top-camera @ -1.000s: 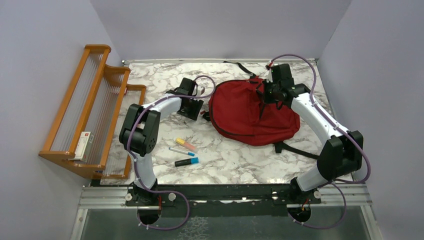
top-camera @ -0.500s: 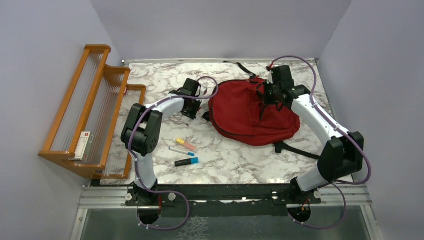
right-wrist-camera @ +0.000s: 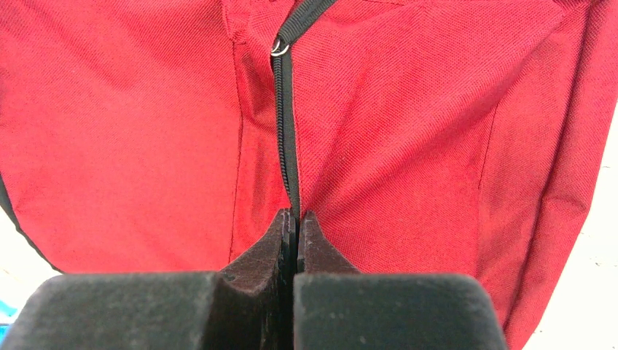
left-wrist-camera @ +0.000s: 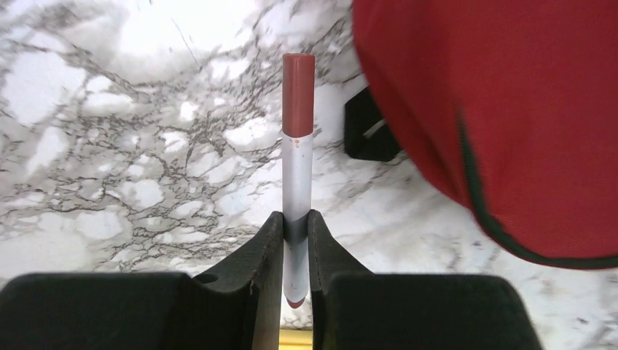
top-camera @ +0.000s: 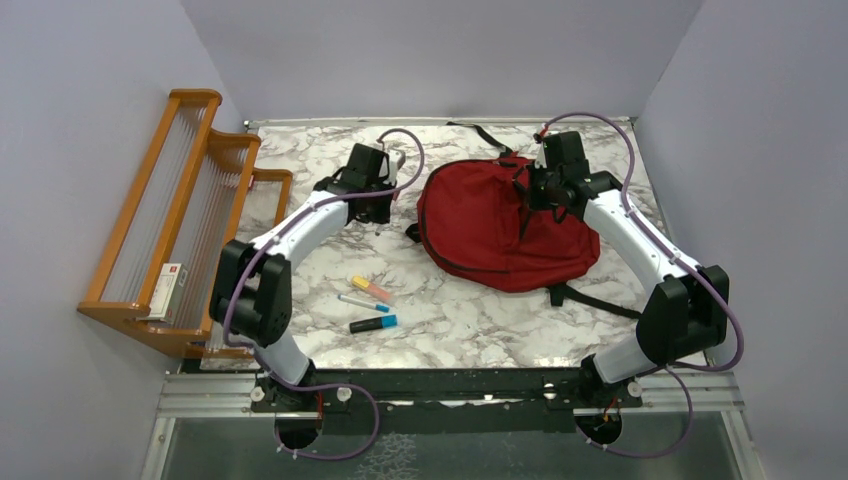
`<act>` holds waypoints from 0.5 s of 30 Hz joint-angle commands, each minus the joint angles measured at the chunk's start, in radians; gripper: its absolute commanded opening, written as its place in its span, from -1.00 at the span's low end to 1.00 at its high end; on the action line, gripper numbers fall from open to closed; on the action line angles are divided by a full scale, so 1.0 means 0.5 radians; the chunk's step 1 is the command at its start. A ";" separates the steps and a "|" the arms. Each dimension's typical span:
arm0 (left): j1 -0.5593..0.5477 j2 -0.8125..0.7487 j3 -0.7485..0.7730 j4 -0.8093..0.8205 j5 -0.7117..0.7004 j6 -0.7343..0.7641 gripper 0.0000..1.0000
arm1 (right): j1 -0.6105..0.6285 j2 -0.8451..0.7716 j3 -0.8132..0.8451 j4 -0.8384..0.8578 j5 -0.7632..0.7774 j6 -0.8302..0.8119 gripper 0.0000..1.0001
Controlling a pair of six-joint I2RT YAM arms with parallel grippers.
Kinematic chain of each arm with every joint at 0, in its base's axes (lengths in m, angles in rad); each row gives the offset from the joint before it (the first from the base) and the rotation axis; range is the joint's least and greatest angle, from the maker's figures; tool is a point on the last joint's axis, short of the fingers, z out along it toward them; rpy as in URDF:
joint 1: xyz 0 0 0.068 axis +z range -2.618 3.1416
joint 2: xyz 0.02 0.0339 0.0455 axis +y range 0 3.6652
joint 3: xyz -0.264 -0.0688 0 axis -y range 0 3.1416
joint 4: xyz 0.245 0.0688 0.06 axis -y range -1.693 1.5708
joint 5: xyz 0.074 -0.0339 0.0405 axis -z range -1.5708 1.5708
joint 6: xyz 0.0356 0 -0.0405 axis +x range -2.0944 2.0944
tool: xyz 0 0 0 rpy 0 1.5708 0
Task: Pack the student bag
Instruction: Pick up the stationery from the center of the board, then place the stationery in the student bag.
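The student bag [top-camera: 490,230] is a big red backpack lying flat on the marble table, right of centre. My left gripper [top-camera: 388,168] hovers just off the bag's left edge, shut on a white marker with a red cap [left-wrist-camera: 297,146]; the marker sticks out forward between the fingers [left-wrist-camera: 271,240]. The bag's red side [left-wrist-camera: 525,109] fills the right of the left wrist view. My right gripper [right-wrist-camera: 295,216] sits over the bag's top right part [right-wrist-camera: 408,131], shut on a black zipper pull cord [right-wrist-camera: 286,102] that runs up to a small ring.
A yellow-pink highlighter [top-camera: 372,290], a thin blue pen [top-camera: 362,303] and a blue-black highlighter [top-camera: 372,324] lie on the table in front of the left arm. An orange wooden rack [top-camera: 190,200] holding a small box [top-camera: 170,290] lines the left wall. Black bag straps [top-camera: 590,300] trail left at the back and right at the front.
My left gripper has shut on the red-capped marker and carried it up and toward the back, beside the bag's left edge. The right gripper has kept its hold on the zipper cord.
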 commanded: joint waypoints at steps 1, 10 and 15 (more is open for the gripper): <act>-0.012 -0.286 -0.013 0.116 0.276 -0.204 -1.00 | -0.001 -0.078 -0.017 0.007 0.036 0.034 -0.99; -0.327 -0.303 0.076 0.385 0.478 -0.642 -1.00 | -0.001 -0.076 -0.018 0.007 0.009 0.092 -0.99; -0.506 -0.101 0.162 0.547 0.600 -0.865 -1.00 | -0.001 -0.086 -0.020 0.006 0.003 0.093 -0.99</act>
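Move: The left hand already holds the red-capped pen in the air; the bag's mouth, its goal, is about 27 cm to its right, some 3 cm farther out and a few centimetres higher. The bag's left half lies about 16 cm to its right, level with it and roughly 4 cm lower; the black buckle is 6 cm right, 7 cm below. From the right hand, which pinches the zip edge, the mouth is 3 cm left, 1 cm farther out and slightly below. Upward first, then sweeping right with a slight draw back, the left hand carries the pinched pen over the bag's left half towards its mouth, some 10 cm up and 13 cm right. The wrist tips the fingertips about 25 degrees to the right, the grip unchanged. The right hand stays in place, still pinching the zip edge. ##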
